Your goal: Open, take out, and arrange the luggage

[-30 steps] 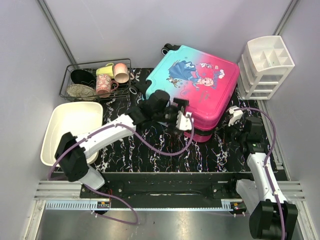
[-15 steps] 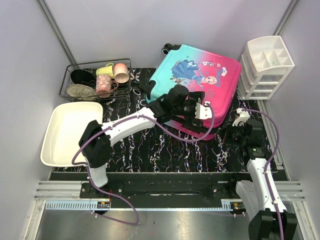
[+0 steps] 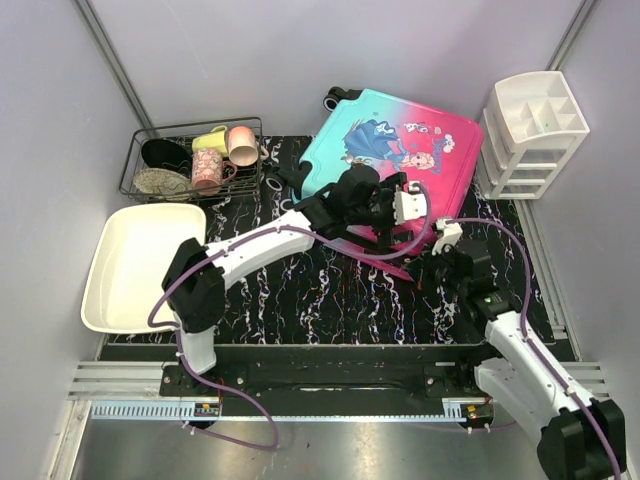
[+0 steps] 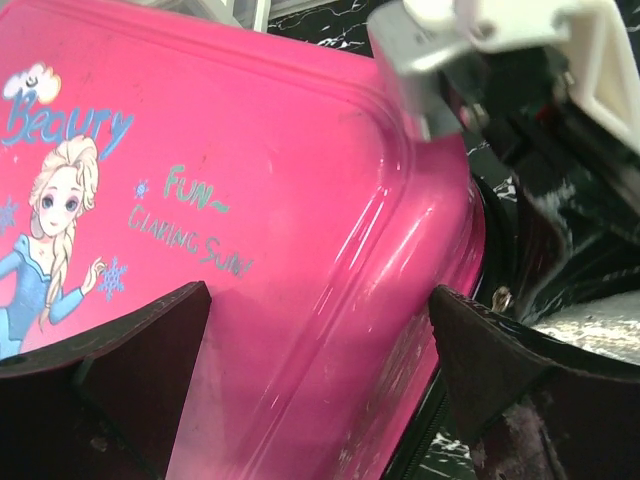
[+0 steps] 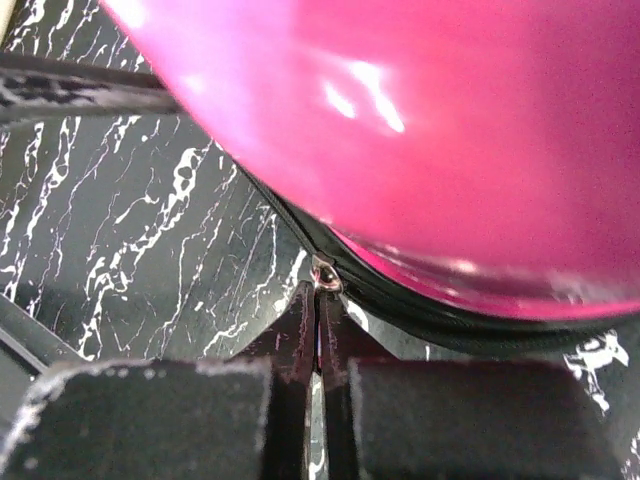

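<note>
The luggage (image 3: 400, 150), a teal-to-pink hard shell with a princess print, lies flat at the back of the mat. My left gripper (image 3: 405, 212) hangs open over its near pink corner (image 4: 250, 200), with the dark fingers (image 4: 140, 350) spread wide on either side of the shell's rounded edge. My right gripper (image 3: 430, 268) sits low at the near corner, shut on the small metal zipper pull (image 5: 326, 274). That pull sits on the black zipper band below the pink shell (image 5: 450, 130). The right gripper's (image 5: 318, 300) fingertips are pressed together.
A wire rack (image 3: 190, 160) with cups and bowls stands at the back left. A white tub (image 3: 140, 265) lies in front of the rack, on the left. A white drawer organizer (image 3: 530, 130) stands at the back right. The right arm's white wrist part (image 4: 500, 30) is close to my left gripper.
My left arm has swung right across the lid to its near pink corner. My right gripper has moved left to the suitcase corner. The suitcase has shifted slightly.
</note>
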Motion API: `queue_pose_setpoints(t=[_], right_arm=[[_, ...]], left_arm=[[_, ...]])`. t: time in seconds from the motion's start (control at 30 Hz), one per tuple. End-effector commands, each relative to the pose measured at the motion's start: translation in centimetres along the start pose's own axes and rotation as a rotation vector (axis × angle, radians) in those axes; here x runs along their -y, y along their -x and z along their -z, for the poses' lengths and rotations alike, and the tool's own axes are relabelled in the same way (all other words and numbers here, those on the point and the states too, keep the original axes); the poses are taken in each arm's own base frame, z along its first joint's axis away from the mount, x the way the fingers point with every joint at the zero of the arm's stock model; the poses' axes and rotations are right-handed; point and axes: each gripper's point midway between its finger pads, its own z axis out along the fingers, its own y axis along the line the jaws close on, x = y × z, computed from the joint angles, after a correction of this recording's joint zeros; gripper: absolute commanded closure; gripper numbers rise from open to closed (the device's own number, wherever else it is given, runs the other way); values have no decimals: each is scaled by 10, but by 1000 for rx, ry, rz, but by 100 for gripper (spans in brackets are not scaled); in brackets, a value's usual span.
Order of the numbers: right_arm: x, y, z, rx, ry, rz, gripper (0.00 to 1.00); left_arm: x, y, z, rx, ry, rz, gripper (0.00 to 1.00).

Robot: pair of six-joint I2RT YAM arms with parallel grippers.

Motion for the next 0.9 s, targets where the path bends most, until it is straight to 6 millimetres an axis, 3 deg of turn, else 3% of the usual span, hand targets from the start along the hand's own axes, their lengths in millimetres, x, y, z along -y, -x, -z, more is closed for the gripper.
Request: queue_pose_setpoints(t=[0.0,0.13,0.23,0.27,0.33,0.5,0.53,0.6,0.63,0.7,0.73,0.87], right_arm=[[-38,69,-11,265,95,103,100],[-46,82,-22,289,115,92,100],[-52,86,-26,298,115,116,100],[-53,85,-28,290,113,123,100],[-58,88,-30,295,89,174,100],[-52,78,-50,246,-23,191,98],[-59,81,-51,253,-12,155,94],[-69,80,-57,245,21,151,86],[-80,84,-58,250,51,160,80],[-91,87,-58,243,91,172,72],[-103,96,-55,252,136,195,56],[-104,95,-31,178,127,247,33]], left_arm=[[-54,0,23,35,189,241,3],[-82,0,72,84,310,427,1],[-97,-3,127,121,414,559,1],[-94,-3,146,127,437,587,1],[-97,-24,173,101,505,712,1],[-76,-88,226,1,642,930,1],[-59,-105,226,-35,607,985,1],[-53,-117,243,-17,597,1070,1],[-35,-124,239,-19,525,1115,1],[-24,-122,244,1,504,1139,1],[-17,-122,245,16,493,1132,1],[1,-115,237,41,457,1043,1]])
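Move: The right hand already pinches the zipper pull at the suitcase's near corner; the zip's teal left corner lies about 24 cm left and 12 cm ahead, roughly level. The wide-open left hand is over the lid, with that teal corner about 23 cm left, 2 cm ahead and 10 cm down. The pull lies some 10 cm back, 1 cm right and 10 cm below it, and the nearest wheel about 28 cm left, 6 cm ahead and 15 cm lower. Right hand draws the zipper pull about 8 cm left, then opens; left hand swings some 28 cm left, turning counter-clockwise. ##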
